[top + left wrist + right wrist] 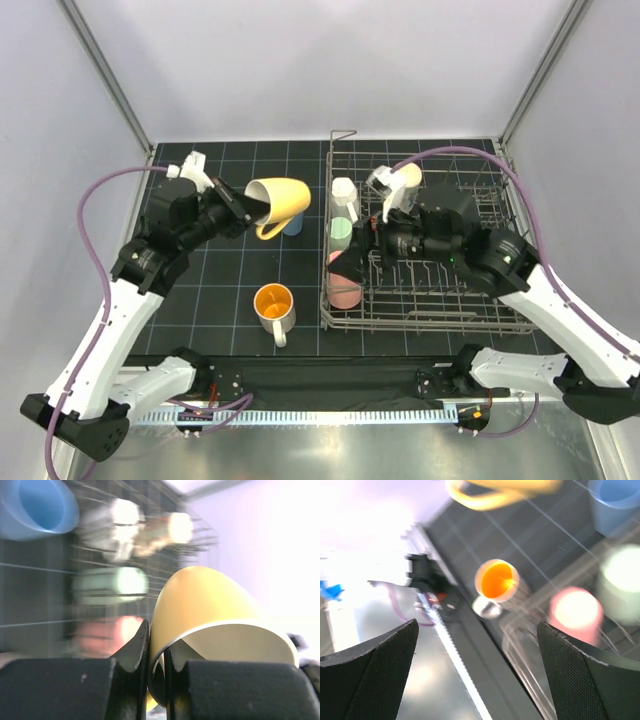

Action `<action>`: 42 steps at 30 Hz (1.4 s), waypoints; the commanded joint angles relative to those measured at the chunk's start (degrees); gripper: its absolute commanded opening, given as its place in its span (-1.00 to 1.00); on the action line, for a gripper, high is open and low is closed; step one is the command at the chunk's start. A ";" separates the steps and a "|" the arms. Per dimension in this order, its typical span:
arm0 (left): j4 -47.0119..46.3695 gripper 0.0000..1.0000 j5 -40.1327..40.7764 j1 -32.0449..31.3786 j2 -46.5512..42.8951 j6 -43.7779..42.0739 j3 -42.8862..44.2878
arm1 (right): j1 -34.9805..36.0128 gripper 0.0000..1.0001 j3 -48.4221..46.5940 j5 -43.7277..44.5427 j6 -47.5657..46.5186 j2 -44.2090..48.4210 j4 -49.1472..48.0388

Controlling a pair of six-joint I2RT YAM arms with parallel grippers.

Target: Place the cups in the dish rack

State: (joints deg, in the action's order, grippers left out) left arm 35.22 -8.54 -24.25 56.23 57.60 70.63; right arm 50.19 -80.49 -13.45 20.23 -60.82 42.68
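My left gripper (243, 205) is shut on the rim of a yellow mug (278, 200), held tilted above the mat; up close one finger is inside the yellow mug (210, 605) and one outside. A blue cup (293, 224) stands just behind it. A white mug with an orange inside (273, 303) stands upright on the mat. The dish rack (450, 300) holds a white cup (343, 195), a pale green cup (341, 232), a pink cup (345, 285) and a cream cup (405, 180). Over the rack's left part my right gripper (362, 250) is open and holds nothing.
The black gridded mat (220, 290) covers the table left of the rack. White enclosure walls stand on both sides and at the back. The right wrist view shows the orange-lined mug (496, 581), the pink cup (575, 611) and the table's front rail (455, 660).
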 commanded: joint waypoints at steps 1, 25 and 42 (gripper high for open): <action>-25.39 -0.99 -11.05 -0.10 -2.17 15.93 -5.75 | 0.25 0.99 0.41 -12.47 1.47 -2.20 -14.60; -55.79 -1.00 -13.52 -0.18 -9.21 37.40 -19.04 | 0.25 0.78 -0.81 -14.49 12.02 -12.92 -35.80; -60.18 -0.99 -16.95 -0.18 -8.77 38.28 -22.12 | 0.17 0.09 -0.02 -20.21 16.77 -14.68 -47.77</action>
State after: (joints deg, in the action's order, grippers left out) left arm -17.04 -23.53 -24.36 48.10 94.39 47.86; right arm 50.09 -78.54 -32.01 35.29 -75.68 1.83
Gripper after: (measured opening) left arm 0.098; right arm 0.552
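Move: The right hand, empty and open, goes for the yellow cup about 13 cm to its left and 6 cm ahead, at its own height; the pink cup lies nearly straight below, 3 cm ahead and 29 cm down, with the green cup 10 cm beyond that one. The left hand already holds the yellow cup, its middle 5 cm right and 2 cm ahead; the right gripper is some 16 cm right and 5 cm back, and the blue cup 14 cm ahead, 3 cm right, 30 cm down. Right hand reaches about 11 cm left to the yellow cup, fingers half closing, while left raises and rolls it. ##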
